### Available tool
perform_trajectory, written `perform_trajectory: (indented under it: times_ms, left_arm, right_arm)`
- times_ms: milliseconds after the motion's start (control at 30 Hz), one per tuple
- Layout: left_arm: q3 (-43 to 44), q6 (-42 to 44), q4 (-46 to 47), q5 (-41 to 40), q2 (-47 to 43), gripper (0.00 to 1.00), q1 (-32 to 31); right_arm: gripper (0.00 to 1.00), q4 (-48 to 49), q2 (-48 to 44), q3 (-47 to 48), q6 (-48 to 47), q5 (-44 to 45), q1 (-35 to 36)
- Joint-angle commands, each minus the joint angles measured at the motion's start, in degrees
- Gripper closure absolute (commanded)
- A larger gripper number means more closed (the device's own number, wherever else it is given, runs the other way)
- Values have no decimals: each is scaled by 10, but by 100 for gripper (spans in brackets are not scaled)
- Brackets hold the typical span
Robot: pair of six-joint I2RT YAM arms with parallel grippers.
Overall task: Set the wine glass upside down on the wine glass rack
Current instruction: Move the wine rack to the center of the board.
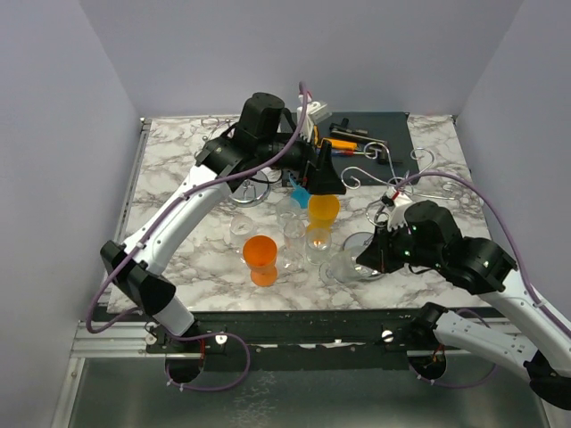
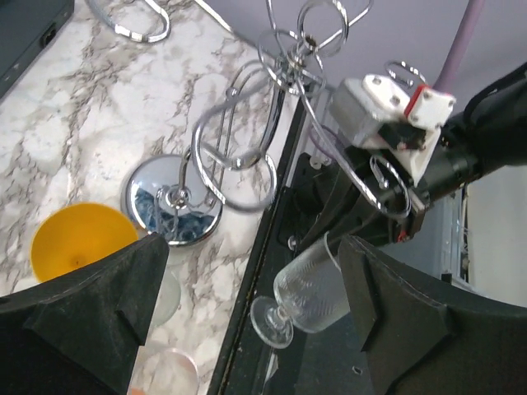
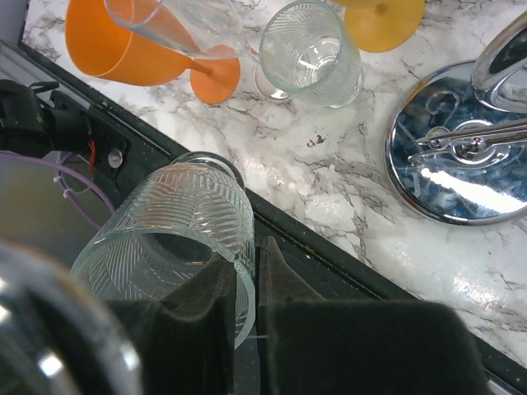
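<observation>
The wine glass [image 3: 177, 234] is clear and ribbed. My right gripper [image 3: 249, 284] is shut on its rim, one finger inside the bowl and one outside. It hangs tilted over the table's front edge [image 1: 342, 267], and in the left wrist view its foot [image 2: 272, 321] points down-left. The wine glass rack [image 1: 393, 183] is chrome wire on a round mirrored base [image 3: 457, 160], just behind my right gripper [image 1: 372, 257]. My left gripper [image 1: 323, 178] hovers above the middle of the table, open and holding nothing [image 2: 254, 255].
An orange glass [image 1: 260, 253], a yellow glass [image 1: 323, 210] and several clear glasses [image 1: 294, 234] stand left of the rack. A blue piece [image 1: 299, 190] lies under the left arm. A black box [image 1: 370, 125] with tools sits at the back.
</observation>
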Motion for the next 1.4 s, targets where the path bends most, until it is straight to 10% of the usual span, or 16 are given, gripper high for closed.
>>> perform_trajectory:
  times_ms: [0,233,400,767,1367]
  left_arm:
    - [62,-53,34,46,54,10,-9]
    - [117,-70,35,80,119,29,-9]
    - [135,-84,35,110,150,67,-10]
    - [214,-40,35,119,191,100,-14]
    - [368,58,36,19,273,100,19]
  right_arm:
    - [100,34,-5,-1,11,3,-1]
    - [100,34,-10,-14,15,14,-1]
    - [100,39,-16,-30,17,24,-1]
    - [100,50,15,-35,1,76,-1]
    - [100,136,97,0,-50,132,-1]
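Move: The wine rack's nearest wire loop is just off the left hand's open fingertips, about 5 cm to its right, 2 cm ahead and some 1 cm lower. The round rack base stands on the table about 36 cm below that hand, 12 cm right and 2 cm back; the yellow goblet is 28 cm below, 3 cm ahead, level sideways. From the right hand, which already holds the glass, the loop is about 11 cm ahead, 4 cm left and 13 cm higher, the base 10 cm ahead, 3 cm right and 22 cm below. The rack's near loop is taken by the left hand, which reaches about 5 cm right and some 3 cm forward while its fingers close and pinch the wire, then drags the loop about 6 cm farther forward, drifting slightly right. The right hand keeps its pinch on the glass rim, sinks about 2 cm, then swings forward some 6 cm towards the base, turning slightly clockwise. ##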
